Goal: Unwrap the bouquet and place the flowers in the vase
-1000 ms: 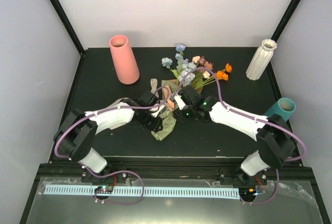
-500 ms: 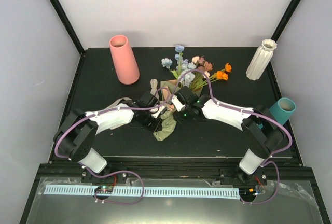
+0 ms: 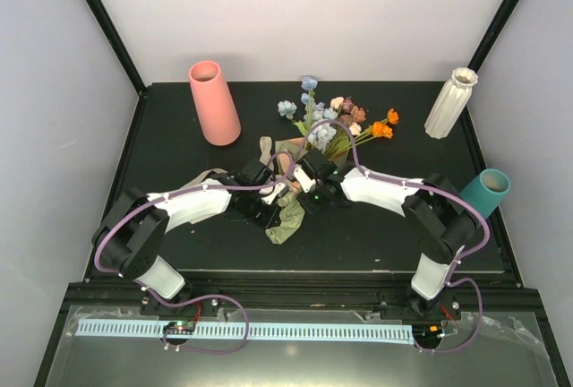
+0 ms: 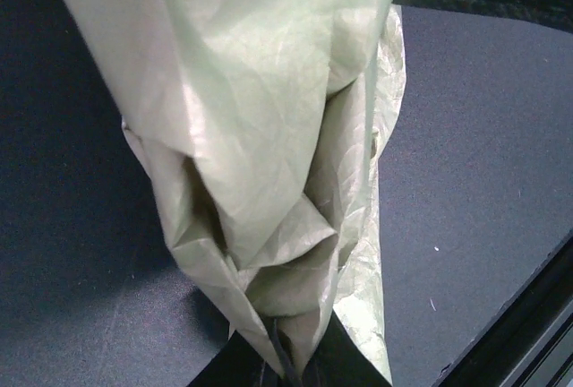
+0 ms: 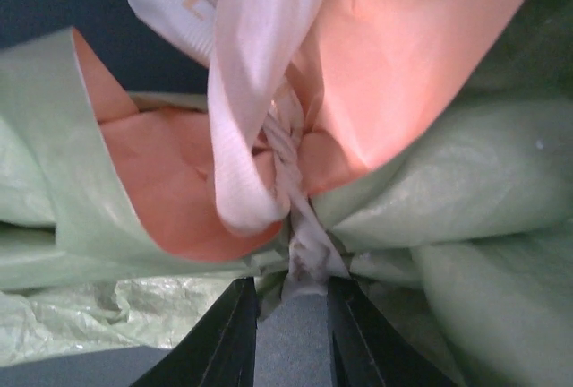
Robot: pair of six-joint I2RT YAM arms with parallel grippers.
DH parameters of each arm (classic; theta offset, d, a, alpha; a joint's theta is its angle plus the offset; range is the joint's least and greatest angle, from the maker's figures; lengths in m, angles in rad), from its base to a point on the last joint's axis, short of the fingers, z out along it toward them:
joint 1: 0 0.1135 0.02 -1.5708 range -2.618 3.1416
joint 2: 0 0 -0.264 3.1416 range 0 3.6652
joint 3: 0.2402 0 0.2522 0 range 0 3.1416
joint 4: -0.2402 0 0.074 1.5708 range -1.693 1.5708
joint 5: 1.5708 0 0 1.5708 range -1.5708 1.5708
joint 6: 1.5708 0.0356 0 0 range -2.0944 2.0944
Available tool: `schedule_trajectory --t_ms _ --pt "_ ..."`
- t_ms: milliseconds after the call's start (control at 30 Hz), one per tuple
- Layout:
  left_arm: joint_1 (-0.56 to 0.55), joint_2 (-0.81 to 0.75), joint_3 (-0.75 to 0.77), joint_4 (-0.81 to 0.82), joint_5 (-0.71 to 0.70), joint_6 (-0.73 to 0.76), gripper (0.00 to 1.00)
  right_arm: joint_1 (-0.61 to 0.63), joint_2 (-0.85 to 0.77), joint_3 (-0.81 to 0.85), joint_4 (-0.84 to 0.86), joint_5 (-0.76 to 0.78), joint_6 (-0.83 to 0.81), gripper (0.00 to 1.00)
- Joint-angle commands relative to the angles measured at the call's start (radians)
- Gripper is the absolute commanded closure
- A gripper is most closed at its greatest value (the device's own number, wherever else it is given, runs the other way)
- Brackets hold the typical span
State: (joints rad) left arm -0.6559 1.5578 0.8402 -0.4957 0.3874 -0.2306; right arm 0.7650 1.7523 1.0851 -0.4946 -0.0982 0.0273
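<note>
The bouquet lies at the table's middle, its flowers (image 3: 336, 123) fanned toward the back. Its crinkled paper (image 3: 286, 219) is olive-green outside (image 4: 269, 136) and peach inside (image 5: 394, 55). My left gripper (image 3: 276, 201) is shut on the paper's lower end, pinched between the jaws (image 4: 286, 371). My right gripper (image 5: 294, 290) sits at the tied waist, where a white ribbon (image 5: 251, 118) is knotted. Its jaws stand narrowly apart, with the ribbon's frayed tail (image 5: 309, 257) at their tips. The ribbed white vase (image 3: 450, 103) stands at the back right, away from both grippers.
A smooth pink vase (image 3: 213, 102) stands at the back left. A teal vase (image 3: 484, 192) stands by the right edge, close to the right arm's elbow. The black table (image 3: 179, 145) ends in a raised rail at the front.
The right arm has reached left, bringing its gripper to the bouquet's tied waist with the jaws narrowing. The left arm has stayed at the paper's lower end.
</note>
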Motion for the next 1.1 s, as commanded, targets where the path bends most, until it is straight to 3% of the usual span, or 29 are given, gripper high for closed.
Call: schedule_trajectory --t_ms 0,400,767,1067 --pt "-0.002 -0.014 0.007 0.01 0.047 0.03 0.96 -0.006 0.021 0.058 0.02 0.007 -0.014 0.75" --pt "-0.002 -0.007 0.004 0.005 0.067 0.05 0.98 -0.007 0.036 0.065 0.017 0.124 -0.01 0.75" --pt "-0.003 -0.009 0.005 -0.001 0.072 0.053 0.98 -0.007 0.036 0.05 0.038 0.177 0.023 0.98" --pt "0.006 -0.016 0.038 -0.038 0.067 0.003 0.98 -0.006 0.003 0.028 0.023 0.168 0.043 0.99"
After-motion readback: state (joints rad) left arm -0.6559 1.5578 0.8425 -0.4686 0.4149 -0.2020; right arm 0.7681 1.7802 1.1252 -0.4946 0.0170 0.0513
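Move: The ribbon knot lies right at the right hand's open fingertips, about 2 cm ahead and level with them. From that hand the peach liner flap is some 6 cm ahead and 4 cm left, and the blue flowers about 15 cm ahead and 4 cm right, a little higher. The left hand already pinches the wrapper's lower end; from it the knot is some 6 cm ahead and 7 cm right. Right hand slides about 2 cm forward into the ribbon knot and pinches it shut; left keeps its wrapper grip. ##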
